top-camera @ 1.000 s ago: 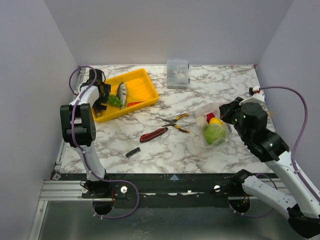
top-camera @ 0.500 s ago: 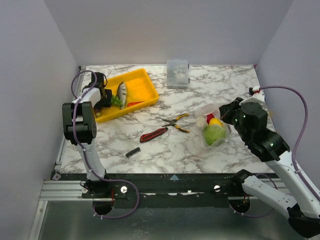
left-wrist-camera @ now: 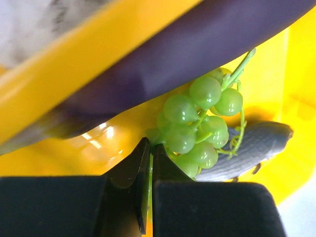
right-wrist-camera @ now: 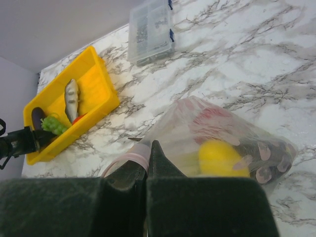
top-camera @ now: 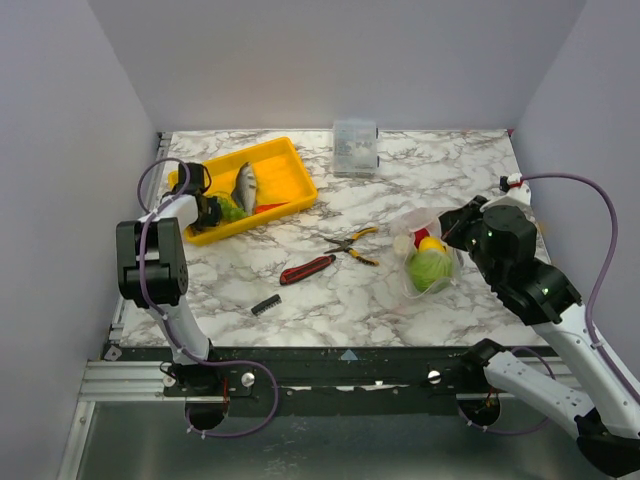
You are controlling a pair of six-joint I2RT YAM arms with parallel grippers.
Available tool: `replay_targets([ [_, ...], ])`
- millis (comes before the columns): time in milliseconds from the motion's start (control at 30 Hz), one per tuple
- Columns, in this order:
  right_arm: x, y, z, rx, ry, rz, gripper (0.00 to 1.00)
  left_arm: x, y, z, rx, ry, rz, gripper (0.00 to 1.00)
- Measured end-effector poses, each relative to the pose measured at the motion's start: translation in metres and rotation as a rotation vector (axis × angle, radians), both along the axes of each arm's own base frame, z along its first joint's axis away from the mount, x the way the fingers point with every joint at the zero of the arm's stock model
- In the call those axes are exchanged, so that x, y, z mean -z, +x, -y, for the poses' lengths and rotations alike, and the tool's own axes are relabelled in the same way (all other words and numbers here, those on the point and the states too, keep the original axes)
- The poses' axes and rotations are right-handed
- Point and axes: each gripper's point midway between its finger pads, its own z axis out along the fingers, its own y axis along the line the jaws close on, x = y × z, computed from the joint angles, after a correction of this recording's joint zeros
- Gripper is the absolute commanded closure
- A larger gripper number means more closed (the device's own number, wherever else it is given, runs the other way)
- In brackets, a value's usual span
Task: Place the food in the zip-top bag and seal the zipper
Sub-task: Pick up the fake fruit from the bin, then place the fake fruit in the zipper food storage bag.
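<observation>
In the left wrist view my left gripper [left-wrist-camera: 150,148] is shut on the thin stem of the green grapes [left-wrist-camera: 197,131], inside the yellow tray [left-wrist-camera: 59,74]. A purple eggplant [left-wrist-camera: 197,49] lies just above them and a grey fish [left-wrist-camera: 259,143] behind. From above, the left gripper [top-camera: 208,212] sits at the tray's near left end. My right gripper [right-wrist-camera: 148,147] is shut on the pinkish zipper [right-wrist-camera: 129,157] at the mouth of the zip-top bag [right-wrist-camera: 247,133]. The bag [top-camera: 428,262] holds a yellow fruit [right-wrist-camera: 219,158], a red tomato [right-wrist-camera: 210,118] and a green cabbage [top-camera: 428,270].
A red-handled knife [top-camera: 307,268] and yellow-handled pliers [top-camera: 355,243] lie mid-table, with a small black part [top-camera: 265,305] nearer the front. A clear rigid box [top-camera: 355,147] stands at the back. A small red item [top-camera: 268,208] lies in the tray [top-camera: 285,165].
My left gripper has gone from open to shut on the grapes' stem and shifted a little nearer along the tray's left end. The right arm and the bag have not moved.
</observation>
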Motion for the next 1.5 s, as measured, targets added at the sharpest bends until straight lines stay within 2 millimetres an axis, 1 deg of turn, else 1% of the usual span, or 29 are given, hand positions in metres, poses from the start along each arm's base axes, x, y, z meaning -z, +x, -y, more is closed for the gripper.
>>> replay_targets([
  [67, -0.001, 0.0, 0.0, 0.0, 0.002, 0.002, 1.0, 0.003, -0.018, 0.002, 0.012, 0.001, -0.009, 1.0],
  [167, -0.001, 0.0, 0.0, 0.0, 0.002, 0.002, 1.0, 0.003, -0.037, 0.006, 0.035, 0.003, -0.009, 1.0],
  [333, 0.0, -0.001, -0.002, -0.01, 0.008, 0.0, 1.0, -0.003, -0.062, 0.01, 0.071, 0.013, 0.004, 1.0],
  [433, 0.0, -0.001, -0.003, -0.011, 0.012, -0.001, 1.0, -0.007, -0.081, 0.013, 0.09, 0.021, 0.016, 1.0],
  [500, -0.001, -0.001, -0.003, -0.012, 0.013, -0.001, 1.0, -0.011, -0.087, 0.013, 0.103, 0.03, 0.02, 1.0],
  [533, -0.001, -0.001, -0.003, -0.012, 0.012, -0.001, 1.0, -0.017, -0.088, 0.013, 0.112, 0.038, 0.032, 1.0],
  [633, -0.001, -0.001, -0.003, -0.012, 0.012, 0.0, 1.0, -0.041, -0.086, 0.015, 0.161, 0.075, 0.098, 1.0],
  [667, -0.001, -0.001, -0.003, -0.012, 0.012, -0.001, 1.0, -0.055, -0.086, 0.017, 0.18, 0.092, 0.135, 1.0],
  [733, -0.001, -0.001, -0.003, -0.012, 0.012, -0.001, 1.0, -0.089, -0.084, 0.026, 0.244, 0.134, 0.233, 1.0],
  [767, -0.001, -0.001, -0.003, -0.012, 0.012, -0.001, 1.0, -0.109, -0.083, 0.033, 0.282, 0.154, 0.299, 1.0],
  [800, 0.0, -0.001, -0.003, -0.012, 0.012, -0.001, 1.0, -0.122, -0.083, 0.037, 0.303, 0.166, 0.339, 1.0],
  [867, 0.0, -0.001, -0.003, -0.012, 0.011, -0.002, 1.0, -0.159, -0.083, 0.053, 0.389, 0.192, 0.475, 1.0],
  [933, 0.001, 0.0, -0.003, -0.012, 0.012, -0.001, 1.0, -0.198, -0.088, 0.072, 0.488, 0.21, 0.644, 1.0],
  [967, 0.001, 0.0, -0.003, -0.013, 0.013, -0.001, 1.0, -0.211, -0.091, 0.08, 0.532, 0.212, 0.711, 1.0],
  [1033, 0.0, 0.0, -0.003, -0.013, 0.013, 0.0, 1.0, -0.242, -0.102, 0.11, 0.67, 0.201, 0.877, 1.0],
  [1100, 0.0, 0.001, -0.004, -0.016, 0.015, 0.001, 1.0, -0.27, -0.116, 0.153, 0.853, 0.166, 1.021, 1.0],
  [1133, 0.0, 0.001, -0.005, -0.017, 0.016, 0.002, 1.0, -0.28, -0.125, 0.175, 0.946, 0.139, 1.078, 1.0],
  [1200, 0.0, 0.002, -0.006, -0.02, 0.019, 0.004, 1.0, -0.302, -0.157, 0.226, 1.145, 0.059, 1.209, 1.0],
  [1233, 0.0, 0.002, -0.007, -0.021, 0.02, 0.005, 1.0, -0.312, -0.178, 0.251, 1.241, 0.009, 1.277, 1.0],
  [1267, -0.001, 0.002, -0.007, -0.022, 0.022, 0.007, 1.0, -0.318, -0.193, 0.265, 1.3, -0.022, 1.32, 1.0],
  [1333, -0.001, 0.002, -0.007, -0.021, 0.033, 0.011, 1.0, -0.339, -0.236, 0.299, 1.435, -0.107, 1.45, 1.0],
  [1367, -0.002, 0.001, -0.007, -0.019, 0.041, 0.015, 1.0, -0.348, -0.259, 0.313, 1.491, -0.149, 1.515, 1.0],
  [1400, -0.002, 0.0, -0.007, -0.016, 0.051, 0.017, 1.0, -0.355, -0.276, 0.322, 1.529, -0.173, 1.571, 1.0],
  [1433, -0.003, -0.001, -0.006, -0.014, 0.061, 0.02, 1.0, -0.36, -0.292, 0.33, 1.565, -0.195, 1.613, 1.0],
  [1500, -0.005, -0.004, -0.005, -0.007, 0.093, 0.028, 1.0, -0.367, -0.316, 0.341, 1.616, -0.211, 1.69, 1.0],
])
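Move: The left hand is low in the yellow bin with its fingers already shut on the grapes. The zip-top bag's middle lies some 50 cm to its right, 18 cm back and 8 cm higher. The eggplant is about 6 cm left and 1 cm ahead, the fish 8 cm right and 6 cm ahead. The pliers lie 34 cm right, 8 cm back and 4 cm below. From the right hand the bag's middle hangs roughly 18 cm below, 2 cm ahead and 3 cm left. Still pinching the grapes, the left hand first draws them back about 9 cm, low in the bin. It then lifts, and swings up, right and back towards the bag, ending some 37 cm higher and 34 cm farther right, while the wrist turns the fingers from steeply down to pointing right and slightly up. The right hand stays put and keeps its pinch on the bag. ##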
